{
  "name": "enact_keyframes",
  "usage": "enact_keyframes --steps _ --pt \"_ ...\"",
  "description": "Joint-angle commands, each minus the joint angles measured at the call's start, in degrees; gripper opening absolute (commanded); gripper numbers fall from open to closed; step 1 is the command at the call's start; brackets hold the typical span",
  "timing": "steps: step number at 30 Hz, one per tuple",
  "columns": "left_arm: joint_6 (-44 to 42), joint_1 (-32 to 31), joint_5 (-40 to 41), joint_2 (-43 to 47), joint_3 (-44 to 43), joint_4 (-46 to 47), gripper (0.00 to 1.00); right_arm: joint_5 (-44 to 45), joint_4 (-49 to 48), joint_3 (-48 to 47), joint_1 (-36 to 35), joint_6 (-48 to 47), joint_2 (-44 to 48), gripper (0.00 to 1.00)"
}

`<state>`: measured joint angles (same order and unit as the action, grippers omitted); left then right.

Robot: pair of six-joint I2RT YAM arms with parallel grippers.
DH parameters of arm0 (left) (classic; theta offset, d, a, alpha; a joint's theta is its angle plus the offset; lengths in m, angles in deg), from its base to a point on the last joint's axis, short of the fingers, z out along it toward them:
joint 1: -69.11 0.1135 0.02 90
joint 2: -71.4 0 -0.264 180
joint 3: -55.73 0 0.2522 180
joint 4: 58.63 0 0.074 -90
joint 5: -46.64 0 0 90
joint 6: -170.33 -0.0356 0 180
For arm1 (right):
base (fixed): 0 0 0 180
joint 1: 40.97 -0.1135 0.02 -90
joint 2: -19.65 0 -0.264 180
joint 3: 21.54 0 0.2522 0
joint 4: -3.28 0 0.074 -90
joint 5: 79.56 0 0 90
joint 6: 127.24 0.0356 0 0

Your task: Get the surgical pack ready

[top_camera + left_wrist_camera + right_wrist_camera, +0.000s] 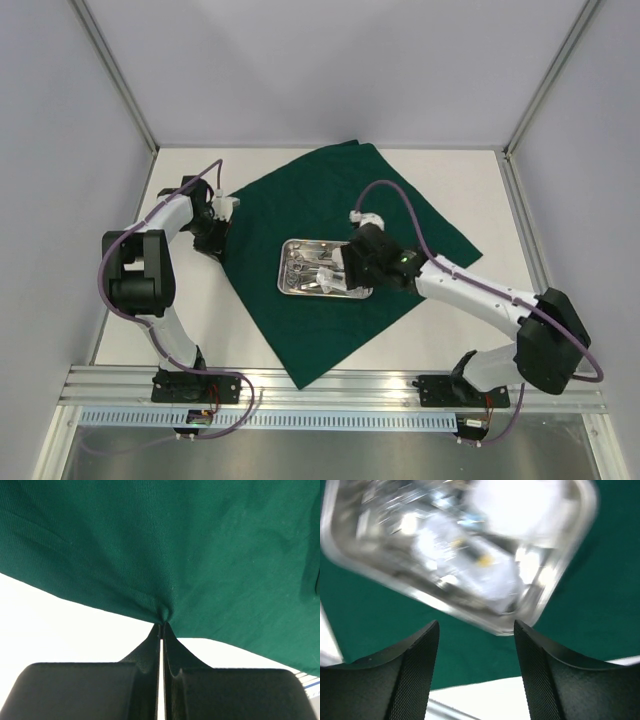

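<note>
The dark green drape (330,190) lies spread on the white table, turned like a diamond. Near its middle sits the small steel tray (283,268) holding metal instruments (303,268) and white gauze (328,262). My left gripper (211,240) is at the drape's left edge. In the left wrist view this gripper (162,623) is shut on a puckered bit of the drape (175,540) hem. My right gripper (350,265) is at the tray's right end. In its own view the gripper (476,627) is open, and the blurred tray (470,617) rim lies just beyond the fingertips (427,635), with gauze (515,505) inside.
Bare white table (470,330) surrounds the drape. An aluminium rail (330,385) runs along the near edge by the arm bases. Grey enclosure walls with metal posts (115,75) close in the left, right and back.
</note>
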<state>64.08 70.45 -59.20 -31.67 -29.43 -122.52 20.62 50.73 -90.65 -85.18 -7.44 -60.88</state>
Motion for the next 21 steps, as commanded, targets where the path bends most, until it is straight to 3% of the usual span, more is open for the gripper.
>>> enact_keyframes --steps 1,3,6,12,17,21 --pt "-1.33 0.41 -1.65 2.61 -0.06 -0.14 0.00 3.03 0.50 -3.09 -13.33 -12.19 0.74 0.64" --pt "-1.24 0.33 -1.65 2.61 -0.15 -0.14 0.00 2.57 -0.91 -3.70 -22.71 -16.16 -2.50 0.65" --pt "-1.24 0.41 -1.66 2.61 -0.15 -0.23 0.00 0.91 -1.26 -6.07 -30.75 -20.74 -6.91 0.65" --pt "-1.24 0.33 -2.01 2.96 -0.24 -0.50 0.00 -11.73 -2.49 -10.04 -35.86 -26.63 -15.78 0.64" --pt "-1.15 0.33 -1.92 3.31 -0.32 -0.58 0.00 -10.26 -0.65 -10.57 -37.44 -27.69 -20.62 0.64" --pt "-1.33 0.33 -1.92 3.31 -0.32 -0.58 0.00 -3.68 0.58 -10.48 -38.50 -26.38 -26.16 0.63"
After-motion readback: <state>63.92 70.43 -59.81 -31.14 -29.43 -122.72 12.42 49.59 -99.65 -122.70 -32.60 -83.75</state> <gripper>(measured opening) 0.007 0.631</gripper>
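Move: The green drape's near corner lies roughly 22 cm back and 15 cm to the left of the open right hand, about 8 cm below it. The metal tray's middle is some 5 cm ahead, 9 cm left and 7 cm below; the white packet in it is about 2 cm ahead, 6 cm left and 6 cm down. From the left hand, that near corner is about 29 cm back, 18 cm right and 3 cm lower. The left hand keeps its pinch on the drape's left corner while the open right hand leaves the tray and sweeps back and left, about 23 cm in all, towards the drape's near corner. It first lifts a couple of centimetres, then sinks some 10 cm, turning about 60 degrees counter-clockwise. It slows low over the cloth beside the corner, fingers still wide; contact can't be made out. ##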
